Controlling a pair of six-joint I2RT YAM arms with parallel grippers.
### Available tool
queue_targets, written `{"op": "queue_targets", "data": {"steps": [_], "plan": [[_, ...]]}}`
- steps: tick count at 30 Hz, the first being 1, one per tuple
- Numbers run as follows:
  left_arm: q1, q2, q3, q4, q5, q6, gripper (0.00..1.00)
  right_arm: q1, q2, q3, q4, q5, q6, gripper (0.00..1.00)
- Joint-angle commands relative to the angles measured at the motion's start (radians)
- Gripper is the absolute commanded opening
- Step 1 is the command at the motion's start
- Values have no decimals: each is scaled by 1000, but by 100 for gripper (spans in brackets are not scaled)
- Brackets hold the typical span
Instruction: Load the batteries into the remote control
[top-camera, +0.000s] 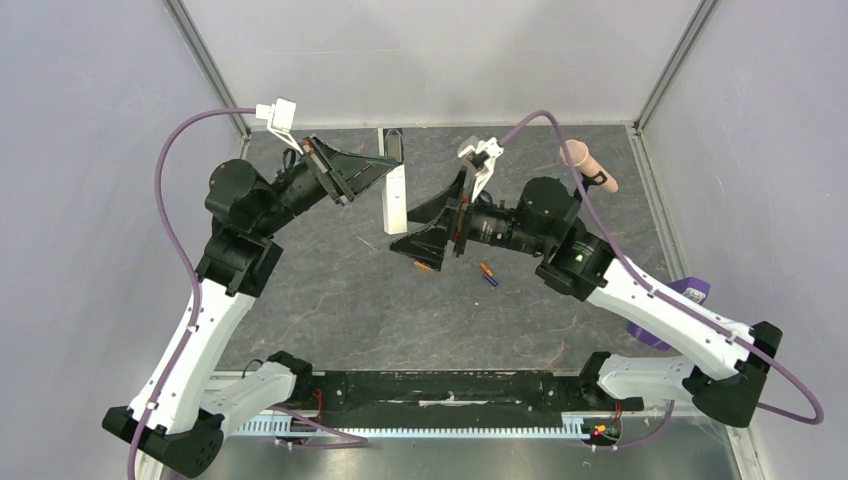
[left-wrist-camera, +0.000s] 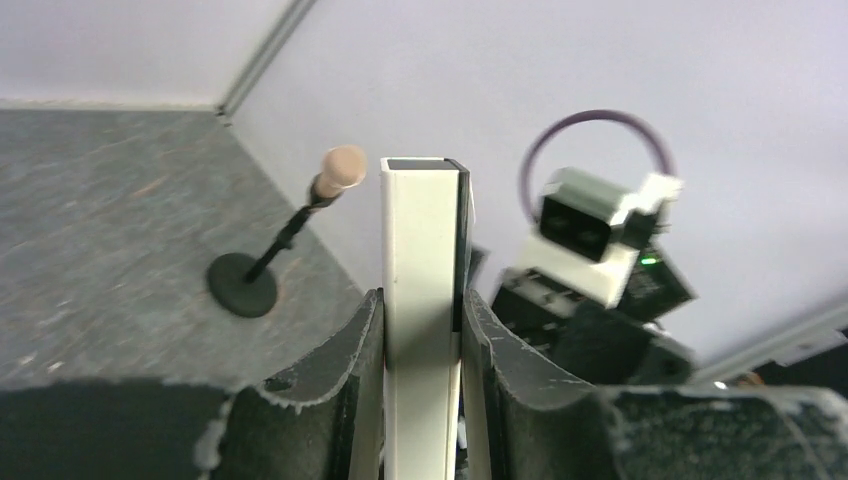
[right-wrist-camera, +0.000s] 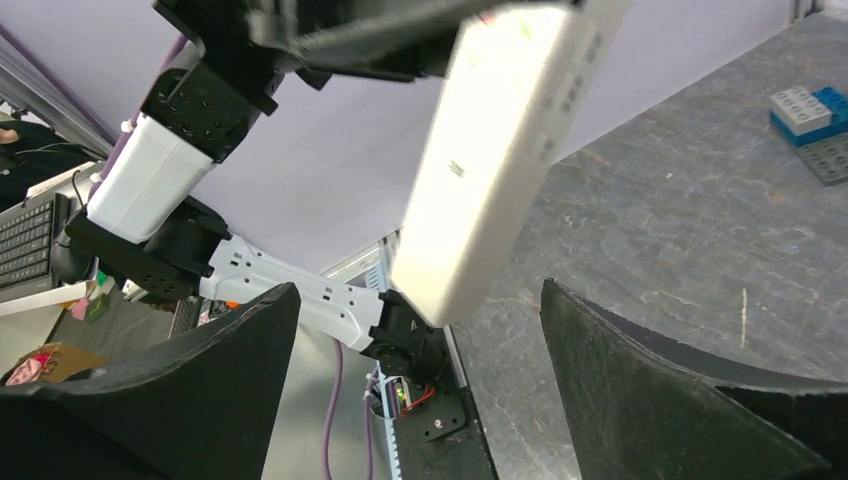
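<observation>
The remote control, a slim cream-white bar, is held above the table, and my left gripper is shut on it. From the left wrist it stands upright between the fingers, with its dark end cap on top. My right gripper is open. Its wide-apart jaws flank the remote control's lower end without touching it. The two batteries, one orange-red and one dark blue, lie side by side on the table just right of the right gripper.
A small orange-brown piece lies under the right gripper. A black stand with a pink knob is at the back right. A grey studded plate with a blue brick sits on the table. Walls enclose the table.
</observation>
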Motion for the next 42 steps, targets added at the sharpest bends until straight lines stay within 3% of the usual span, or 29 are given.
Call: {"op": "queue_targets", "data": {"steps": [1,5,9,18,24,28,32,39,41,42], "plan": [[6,-19,18,251,126,-191,2,29,30,-12,106,37,16,92],[5,-23,-3,350,181,-247,2,36,35,-34,176,29,70,87],[6,-38,-12,350,251,-182,2,37,13,-93,287,-1,130,82],[5,-55,-46,332,306,-137,2,36,-26,-179,485,-94,191,85],[5,-48,-77,361,306,-152,2,36,-18,-182,535,-97,193,94],[5,-45,-90,372,308,-159,2,37,2,-149,513,-72,191,92],[5,-41,-93,377,312,-164,2,36,47,-105,472,-59,190,74],[5,-37,-101,348,307,-148,3,36,78,-94,420,-8,172,20],[6,-38,-101,301,282,-121,16,36,80,-89,367,26,135,14],[5,-40,-98,258,252,-90,33,36,82,-84,336,52,107,13]]}}
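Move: The left hand already holds the remote control, whose middle lies some 2 cm back and 2 cm below its pads. From the open right hand, that middle is about 4 cm ahead, 1 cm left and 3 cm up, the remote's near end hanging close by its fingers. On the table about 38 cm below, the batteries lie roughly 10 cm ahead and 18 cm right; the orange block is some 13 cm ahead and 4 cm right. The right fingers close on the near end of the remote control and pinch it across its width, after the hand has eased back about 3 cm, tipped its fingertips up some 15 degrees, then reached 2 cm left and forward. The left hand keeps its grip and draws the remote back about 5 cm towards the right hand, rising then partly sinking, while turning some 15 degrees clockwise. ##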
